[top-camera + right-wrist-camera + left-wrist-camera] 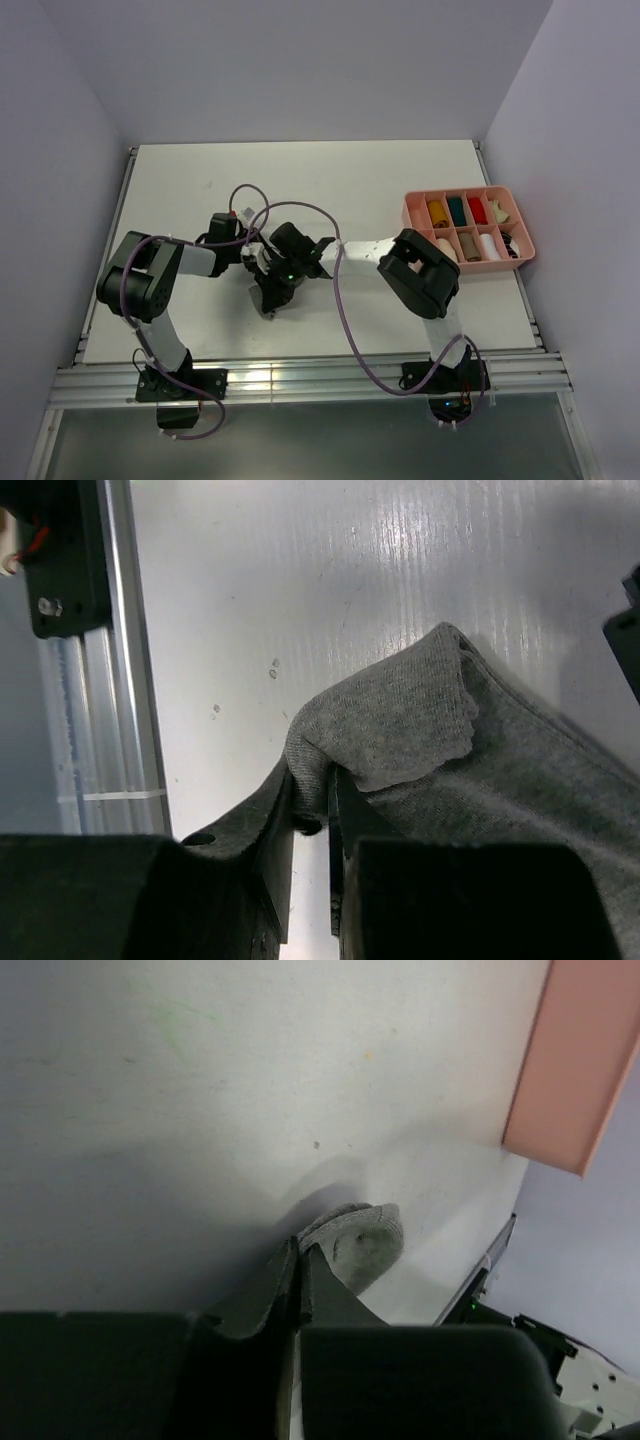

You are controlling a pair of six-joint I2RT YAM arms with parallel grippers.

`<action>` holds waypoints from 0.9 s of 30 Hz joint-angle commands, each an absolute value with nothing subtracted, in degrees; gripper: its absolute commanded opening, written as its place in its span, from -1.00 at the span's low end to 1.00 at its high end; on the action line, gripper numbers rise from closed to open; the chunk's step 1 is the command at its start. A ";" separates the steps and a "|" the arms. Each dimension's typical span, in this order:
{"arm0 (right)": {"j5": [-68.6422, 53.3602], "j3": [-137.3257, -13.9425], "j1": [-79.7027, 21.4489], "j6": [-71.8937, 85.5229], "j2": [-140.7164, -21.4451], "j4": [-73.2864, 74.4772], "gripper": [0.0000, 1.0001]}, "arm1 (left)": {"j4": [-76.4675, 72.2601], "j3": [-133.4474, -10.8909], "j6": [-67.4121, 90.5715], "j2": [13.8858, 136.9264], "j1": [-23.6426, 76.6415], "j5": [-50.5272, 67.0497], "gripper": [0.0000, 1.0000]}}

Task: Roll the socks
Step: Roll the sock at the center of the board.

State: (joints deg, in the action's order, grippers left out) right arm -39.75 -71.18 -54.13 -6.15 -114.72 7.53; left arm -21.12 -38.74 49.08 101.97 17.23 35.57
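Observation:
A grey sock (450, 750) lies on the white table between my two grippers. My right gripper (312, 790) is shut on a folded edge of it, with the fabric bunched between the jaws. In the left wrist view a rolled grey end of the sock (365, 1245) sits right at the tips of my left gripper (298, 1245), whose jaws are pressed together with nothing between them. In the top view the left gripper (260, 262) and the right gripper (270, 298) meet at the table's middle and hide most of the sock. The teal and mustard socks are in the pink tray.
A pink compartment tray (520, 245) with several small rolled bundles stands at the right edge and also shows in the left wrist view (570, 1070). The aluminium rail (100, 680) runs along the near table edge. Purple cables loop over both arms.

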 commanded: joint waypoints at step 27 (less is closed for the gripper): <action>-37.09 -71.63 -54.14 -4.04 -117.77 9.75 -0.97 | 21.27 -37.89 56.42 67.95 11.86 6.84 0.20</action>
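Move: The grey sock's middle lies about 7 cm back and 2 cm to the right of the left hand, 2 cm lower, with one edge at the shut left fingertips. From the right hand, still pinching its near-left part, it is some 6 cm ahead, 2 cm to the right and 2 cm lower. Nothing else stands nearby. The left hand opens off the sock, darts forward 6 cm, then sweeps left 12 cm, back and up; right keeps pinching. ##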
